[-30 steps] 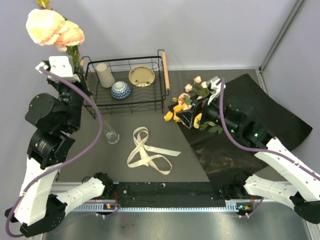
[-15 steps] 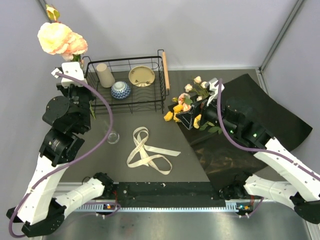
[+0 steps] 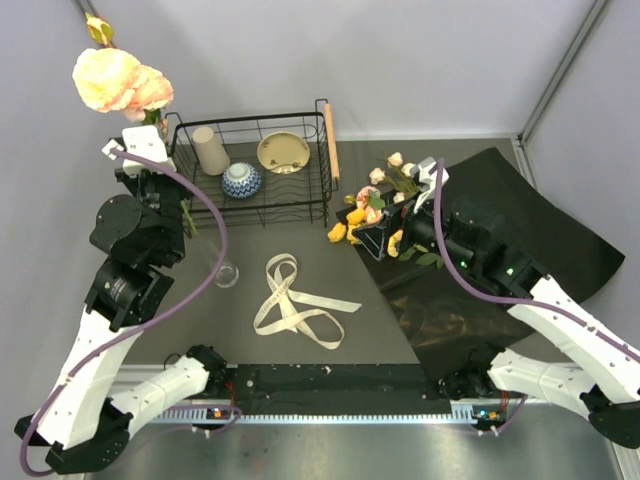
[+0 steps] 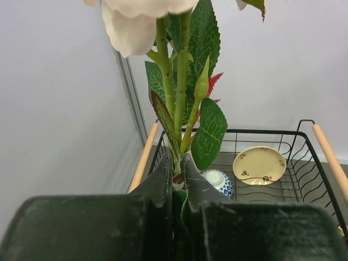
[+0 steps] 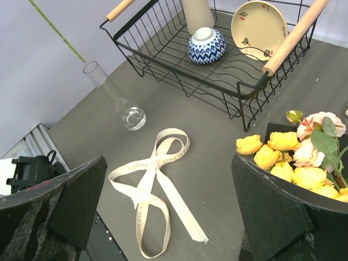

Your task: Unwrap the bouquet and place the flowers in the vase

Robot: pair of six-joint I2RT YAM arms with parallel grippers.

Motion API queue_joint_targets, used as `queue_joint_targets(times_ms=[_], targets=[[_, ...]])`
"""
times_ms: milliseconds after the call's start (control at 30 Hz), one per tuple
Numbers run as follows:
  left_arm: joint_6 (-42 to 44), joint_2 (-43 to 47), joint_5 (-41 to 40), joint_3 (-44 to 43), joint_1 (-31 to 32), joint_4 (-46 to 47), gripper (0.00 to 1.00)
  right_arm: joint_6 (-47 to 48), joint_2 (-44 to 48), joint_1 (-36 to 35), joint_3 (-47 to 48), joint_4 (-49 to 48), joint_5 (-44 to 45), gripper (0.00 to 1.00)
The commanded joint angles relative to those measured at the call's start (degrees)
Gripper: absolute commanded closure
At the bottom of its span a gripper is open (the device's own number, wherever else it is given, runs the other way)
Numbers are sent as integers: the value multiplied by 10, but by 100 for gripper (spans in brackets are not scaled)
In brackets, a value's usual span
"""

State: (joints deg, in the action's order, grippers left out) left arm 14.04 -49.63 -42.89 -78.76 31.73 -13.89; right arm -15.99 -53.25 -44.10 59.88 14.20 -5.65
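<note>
My left gripper (image 3: 140,158) (image 4: 178,163) is raised at the far left, shut on the green leafy stems of a few peach-pink flowers (image 3: 120,82) (image 4: 179,98) that stand upright above it. The vase (image 3: 224,270) (image 5: 122,106), clear glass with a round base, stands on the table below and to the right of that gripper. The rest of the bouquet, yellow and pink roses (image 3: 372,215) (image 5: 288,163), lies on the unfolded black paper (image 3: 520,230). My right gripper (image 3: 385,232) (image 5: 168,190) hovers over these roses, open and holding nothing.
A cream ribbon (image 3: 295,300) (image 5: 157,185) lies loose mid-table. A black wire basket (image 3: 250,118) with wooden handles holds a beige cup (image 3: 210,150), a blue-patterned bowl (image 3: 242,181) and a cream plate (image 3: 283,152). Grey walls close the back and sides.
My left arm has lowered the held roses a little, toward the vase. The right arm has not moved.
</note>
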Motion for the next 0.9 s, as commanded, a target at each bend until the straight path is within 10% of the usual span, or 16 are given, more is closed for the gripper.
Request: queue_joint_targets(times_ms=[0,867], targets=[[-18,4,8,12,-7,38,100,8,10,-4,-2,-22,2,1],[-48,90,-24,244,-11,159,100,15,35,-3,-22,-7,15,1]])
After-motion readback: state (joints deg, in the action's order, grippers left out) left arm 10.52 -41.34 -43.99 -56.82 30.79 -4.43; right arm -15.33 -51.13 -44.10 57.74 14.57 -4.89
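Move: The left hand holds the pink rose stem upright almost straight over the vase. The vase's middle is about 39 cm below and 1 cm ahead, with no sideways offset. The patterned bowl lies about 22 cm ahead, 3 cm right and 43 cm below; the ribbon some 17 cm right and 6 cm back, on the table 50 cm down. From the right hand, the vase stands roughly 32 cm left, 5 cm ahead and 23 cm below. Straight down, slowly at first and then faster, the left hand lowers the rose about 9 cm towards the vase, its wrist nearly level and pointing forward. The shut fingers keep their pinch on the stem and feed its free lower end through the vase's mouth. ##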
